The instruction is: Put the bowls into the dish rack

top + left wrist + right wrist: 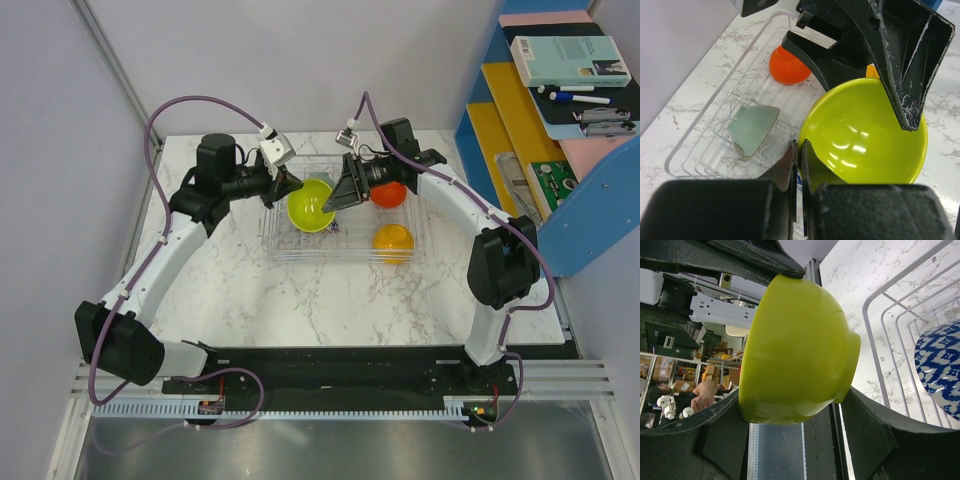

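Note:
The lime green bowl [311, 204] hangs tilted over the left half of the clear dish rack [420, 238], gripped from both sides. My left gripper [799, 150] is shut on its near rim. My right gripper [795, 397] is shut across its body, one finger at the rim and one at the foot. In the rack lie a red-orange bowl [389, 194], an orange-yellow bowl [392, 240] and a pale grey-green bowl [754, 126] on its side. The blue-white zigzag bowl [940, 370] shows in the right wrist view, inside the rack wires.
A blue shelf unit [590, 200] with books and pens stands at the table's right edge. A grey wall panel [60, 150] runs along the left. The white marble tabletop [300, 300] lies between the rack and the arm bases.

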Available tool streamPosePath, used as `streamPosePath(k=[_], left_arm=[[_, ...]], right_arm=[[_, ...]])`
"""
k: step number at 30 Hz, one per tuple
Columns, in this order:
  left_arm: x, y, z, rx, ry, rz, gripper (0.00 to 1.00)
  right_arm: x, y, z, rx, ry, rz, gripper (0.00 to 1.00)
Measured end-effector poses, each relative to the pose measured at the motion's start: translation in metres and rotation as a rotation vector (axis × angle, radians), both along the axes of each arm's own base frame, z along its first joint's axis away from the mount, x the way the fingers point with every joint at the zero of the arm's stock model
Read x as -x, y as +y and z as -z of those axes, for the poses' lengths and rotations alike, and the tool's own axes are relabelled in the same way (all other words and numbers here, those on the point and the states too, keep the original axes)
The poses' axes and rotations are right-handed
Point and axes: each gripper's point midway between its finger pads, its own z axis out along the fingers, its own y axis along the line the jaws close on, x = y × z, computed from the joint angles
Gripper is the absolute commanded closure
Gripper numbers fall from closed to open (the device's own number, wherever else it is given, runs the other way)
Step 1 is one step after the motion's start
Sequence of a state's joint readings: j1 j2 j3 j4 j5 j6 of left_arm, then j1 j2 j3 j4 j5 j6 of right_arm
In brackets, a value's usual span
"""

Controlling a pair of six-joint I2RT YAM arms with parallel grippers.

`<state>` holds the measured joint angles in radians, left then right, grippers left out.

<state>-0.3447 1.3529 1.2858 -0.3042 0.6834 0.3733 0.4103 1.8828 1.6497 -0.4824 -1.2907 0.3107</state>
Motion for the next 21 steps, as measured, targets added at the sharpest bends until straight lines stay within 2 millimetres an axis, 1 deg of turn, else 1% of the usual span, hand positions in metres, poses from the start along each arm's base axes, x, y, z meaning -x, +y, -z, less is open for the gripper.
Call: streamPosePath(k=[1, 3, 4, 6, 7, 9, 11, 13, 15, 17, 19, 21], left_arm=[[0.000, 0.000, 0.000, -0.001, 0.000, -0.001, 0.75], [-0.001, 0.000, 0.000, 0.000, 0.002, -0.005, 0.61], [0.000, 0.000, 0.000, 0.005, 0.007, -0.005, 0.43], [0.000, -0.002, -0.002, 0.013, 0.008, -0.003, 0.31], [0.000, -0.002, -0.002, 0.017, 0.010, -0.005, 0.21], [0.000, -0.003, -0.003, 0.023, 0.011, -0.007, 0.14], [-0.002, 0.000, -0.004, 0.027, 0.012, -0.017, 0.01], [-0.005, 0.007, -0.006, 0.036, 0.018, -0.034, 0.00], [-0.010, 0.024, -0.008, 0.058, 0.032, -0.067, 0.00], [-0.018, 0.052, -0.010, 0.086, 0.050, -0.125, 0.00], [-0.028, 0.093, -0.010, 0.118, 0.066, -0.217, 0.00], [-0.032, 0.134, -0.004, 0.141, 0.088, -0.318, 0.00]], right_arm=[[0.000, 0.000, 0.000, 0.000, -0.001, 0.001, 1.00], [-0.001, 0.000, 0.000, 0.002, -0.004, 0.003, 1.00], [-0.002, 0.001, 0.001, 0.006, -0.008, 0.010, 1.00], [-0.005, 0.001, 0.004, 0.018, -0.014, 0.024, 1.00], [-0.006, 0.001, 0.005, 0.025, -0.017, 0.033, 1.00], [-0.008, 0.001, 0.009, 0.037, -0.018, 0.046, 1.00], [-0.012, -0.001, 0.014, 0.054, -0.022, 0.067, 1.00], [-0.017, -0.004, 0.018, 0.070, -0.030, 0.092, 1.00], [-0.026, -0.012, 0.022, 0.097, -0.049, 0.130, 1.00], [-0.037, -0.025, 0.030, 0.161, -0.089, 0.185, 1.00], [-0.049, -0.040, 0.037, 0.239, -0.145, 0.240, 1.00], [-0.061, -0.057, 0.045, 0.336, -0.219, 0.292, 1.00]])
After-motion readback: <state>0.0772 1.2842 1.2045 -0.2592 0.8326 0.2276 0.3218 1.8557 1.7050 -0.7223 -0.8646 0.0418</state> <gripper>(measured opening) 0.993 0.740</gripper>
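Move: Both hands hold the green bowl, its middle about 4 cm right of the left hand and 3 cm back, at much the same height. The free strip in the rack lies some 12 cm ahead of the right hand, 6 cm to its right and 16 cm below; at that depth the mint bowl is 14 cm ahead, 3 cm left, the patterned bowl 4 cm ahead, 2 cm left, and the red bowl 12 cm ahead, 15 cm right. Opening wide where it is, the left hand lets go of the green bowl's rim, then pulls away about 13 cm to the left with a slight counter-clockwise swing. The right hand keeps its grip and carries the bowl roughly 6 cm forward and nearly as far right, sinking 4–5 cm towards the gap between the mint and red bowls, its fingers dipping and swinging clockwise. ##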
